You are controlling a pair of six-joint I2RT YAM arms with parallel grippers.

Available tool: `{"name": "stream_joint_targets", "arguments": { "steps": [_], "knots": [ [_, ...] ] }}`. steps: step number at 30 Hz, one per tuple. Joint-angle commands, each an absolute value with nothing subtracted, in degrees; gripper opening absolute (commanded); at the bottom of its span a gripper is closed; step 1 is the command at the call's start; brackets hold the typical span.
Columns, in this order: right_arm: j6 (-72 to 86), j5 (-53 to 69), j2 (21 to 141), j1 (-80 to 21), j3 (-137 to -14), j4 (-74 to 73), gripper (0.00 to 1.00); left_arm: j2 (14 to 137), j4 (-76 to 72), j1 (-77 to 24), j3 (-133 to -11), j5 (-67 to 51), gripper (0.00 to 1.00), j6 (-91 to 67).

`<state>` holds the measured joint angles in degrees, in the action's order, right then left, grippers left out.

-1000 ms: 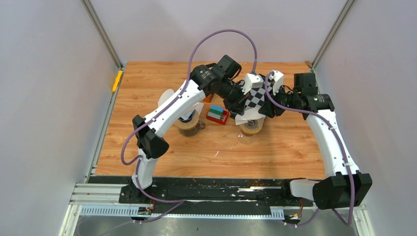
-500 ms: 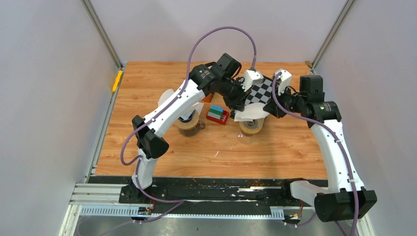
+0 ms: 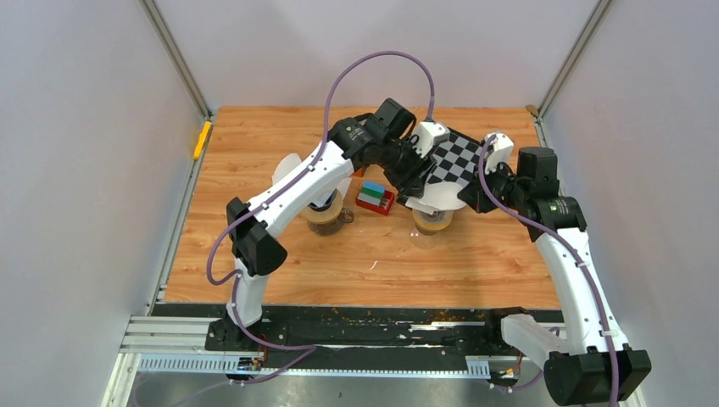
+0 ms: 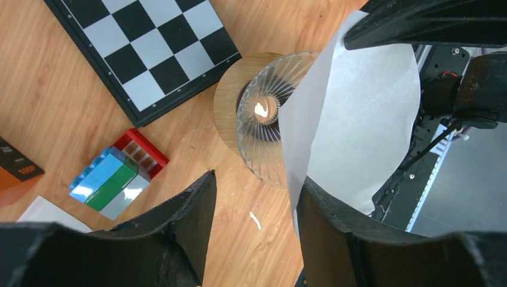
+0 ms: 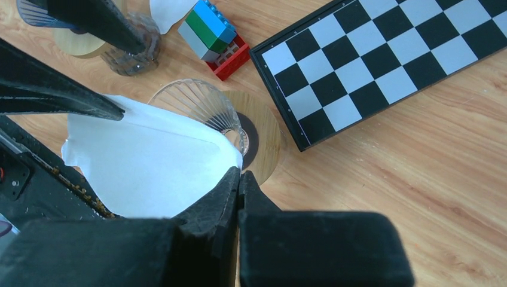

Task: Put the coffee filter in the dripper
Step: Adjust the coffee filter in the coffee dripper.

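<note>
A white paper coffee filter (image 3: 437, 196) hangs just above a ribbed glass dripper (image 3: 432, 223) on a round wooden base. My right gripper (image 3: 469, 197) is shut on the filter's corner; the right wrist view shows the jaws (image 5: 239, 174) pinching the filter (image 5: 155, 161) beside the dripper (image 5: 200, 104). My left gripper (image 3: 413, 183) is open. In the left wrist view its jaws (image 4: 256, 179) straddle the filter's edge (image 4: 359, 119), which rests against one finger (image 4: 323, 209). The dripper (image 4: 269, 131) lies below, partly covered by the paper.
A chessboard (image 3: 458, 158) lies behind the dripper. A red, green and blue block stack (image 3: 374, 197) sits left of it. A second glass dripper (image 3: 325, 212) with white filters (image 3: 288, 166) and an orange box (image 3: 359, 169) stands under the left arm.
My right arm has drawn back to the right, uncovering more of the chessboard, still holding the filter. The filter stays over the dripper. The left gripper has barely shifted.
</note>
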<state>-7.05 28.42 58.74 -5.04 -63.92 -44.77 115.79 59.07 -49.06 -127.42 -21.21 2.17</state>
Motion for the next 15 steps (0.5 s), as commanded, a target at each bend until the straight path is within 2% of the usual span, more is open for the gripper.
{"name": "stream_joint_targets", "arguments": {
  "steps": [1, 5, 8, 15],
  "knots": [
    [-2.4, 25.8, 56.9, -4.8, -61.9, -39.2, 0.0, 110.8, 55.5, -49.4, -125.9, -20.8, 0.59, -1.7],
    [-1.2, 25.0, 56.8, -4.7, -61.3, -38.5, 0.0, 110.1, 54.8, -49.4, -124.8, -20.8, 0.6, -2.8],
    [-0.7, 25.2, 56.9, -4.6, -61.2, -38.3, 0.0, 110.0, 54.7, -49.4, -124.9, -21.3, 0.56, -3.1],
    [-1.7, 28.1, 56.5, -4.1, -62.7, -39.1, 0.0, 109.9, 55.0, -49.4, -124.7, -22.0, 0.28, -2.3]
  ]
}}
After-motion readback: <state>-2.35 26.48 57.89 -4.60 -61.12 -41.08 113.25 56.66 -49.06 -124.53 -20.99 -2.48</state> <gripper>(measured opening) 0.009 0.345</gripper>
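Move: Left hand: the coffee filter's middle hangs about 5 cm to its right, 1 cm back and a couple lower. The clear dripper sits some 9 cm below, 4 cm right and 1 cm ahead; the toy blocks are about 9 cm ahead, 10 cm left and 21 cm down, the chessboard 16 cm ahead, 7 cm right and 22 cm down. Right hand: filter middle about 4 cm left, 2 cm back, slightly lower; dripper 5 cm left, 1 cm ahead, 8 cm below. Closing its open fingers by nearly half around the near lip of the coffee filter, the left hand stays almost in place over the dripper, dipping slightly and then rising about 1 cm, with a small counter-clockwise turn. The right hand keeps its pinch on the filter's other edge, easing under 1 cm forward, down and to the right while turning some 5 degrees clockwise. ##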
